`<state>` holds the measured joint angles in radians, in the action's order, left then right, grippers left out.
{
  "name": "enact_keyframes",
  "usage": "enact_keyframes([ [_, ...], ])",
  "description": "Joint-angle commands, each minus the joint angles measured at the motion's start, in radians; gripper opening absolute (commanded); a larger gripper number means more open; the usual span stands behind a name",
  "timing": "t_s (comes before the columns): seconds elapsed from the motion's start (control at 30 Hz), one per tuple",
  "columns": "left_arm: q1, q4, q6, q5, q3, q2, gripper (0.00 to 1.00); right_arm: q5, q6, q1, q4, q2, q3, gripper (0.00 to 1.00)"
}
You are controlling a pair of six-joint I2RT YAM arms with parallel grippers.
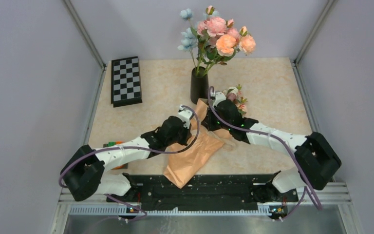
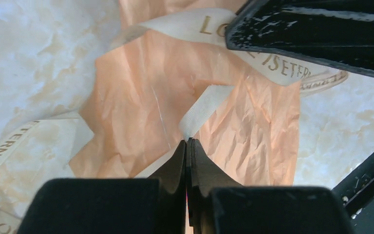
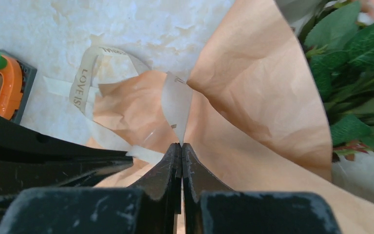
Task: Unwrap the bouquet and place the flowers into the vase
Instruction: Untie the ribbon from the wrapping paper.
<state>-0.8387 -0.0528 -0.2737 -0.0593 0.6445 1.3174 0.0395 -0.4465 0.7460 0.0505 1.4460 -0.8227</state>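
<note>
The bouquet lies on the table in its peach-orange paper cone [image 1: 190,156]. Its flowers [image 1: 236,96] point to the far right, and green leaves [image 3: 355,63] show in the right wrist view. A cream ribbon [image 2: 253,53] printed with gold letters loops loosely over the paper. My left gripper [image 2: 189,141] is shut on one strip of this ribbon. My right gripper [image 3: 181,144] is shut on another strip of the ribbon [image 3: 177,105]. Both grippers meet over the cone's upper part, close together. The black vase [image 1: 199,87] stands just behind them.
The vase holds a taller pink, orange and pale-blue bunch [image 1: 219,39]. A chessboard [image 1: 125,81] lies at the far left. An orange and green toy block [image 3: 2,85] sits near the left arm. Grey walls enclose the table on three sides.
</note>
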Motion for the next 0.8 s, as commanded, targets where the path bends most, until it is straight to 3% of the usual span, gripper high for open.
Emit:
enact_keyframes([
  [0.0, 0.003, -0.005, -0.038, -0.068, 0.007, -0.09, 0.0, -0.098, -0.004, 0.012, -0.011, -0.127, 0.02, 0.0],
  [0.3, 0.113, 0.1, -0.096, -0.068, 0.036, -0.231, 0.0, -0.303, 0.013, 0.012, -0.218, -0.333, 0.025, 0.0],
  [0.47, 0.275, 0.153, -0.124, 0.027, 0.053, -0.298, 0.0, -0.412, 0.019, 0.012, -0.328, -0.424, -0.01, 0.0],
  [0.77, 0.521, 0.237, -0.119, 0.04, 0.109, -0.308, 0.0, -0.62, 0.046, 0.012, -0.5, -0.49, -0.138, 0.0],
])
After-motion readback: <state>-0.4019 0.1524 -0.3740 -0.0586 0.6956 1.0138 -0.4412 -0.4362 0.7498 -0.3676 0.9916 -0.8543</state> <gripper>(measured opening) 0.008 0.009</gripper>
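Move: Between the hands, the ribbon's crossing on the wrapping paper lies roughly 4 cm ahead, 4 cm to the right and 4 cm below the left hand; from the right hand it is about 1 cm ahead, 2 cm to the left and 6 cm down. The black vase stands some 18 cm ahead of the right hand and 3 cm to its left; the bouquet's flowers are about 15 cm ahead, 11 cm to its right and slightly lower. Pulling the ribbon apart, both closed grippers keep their pinch on its two tails and lift away from the crossing. They rise first, then sweep outwards: the left some 13 cm left, also up and forward, turning counter-clockwise; the right about 12 cm right and 10 cm up, its fingers tipping upward as it swings clockwise towards the near side of the flowers. ##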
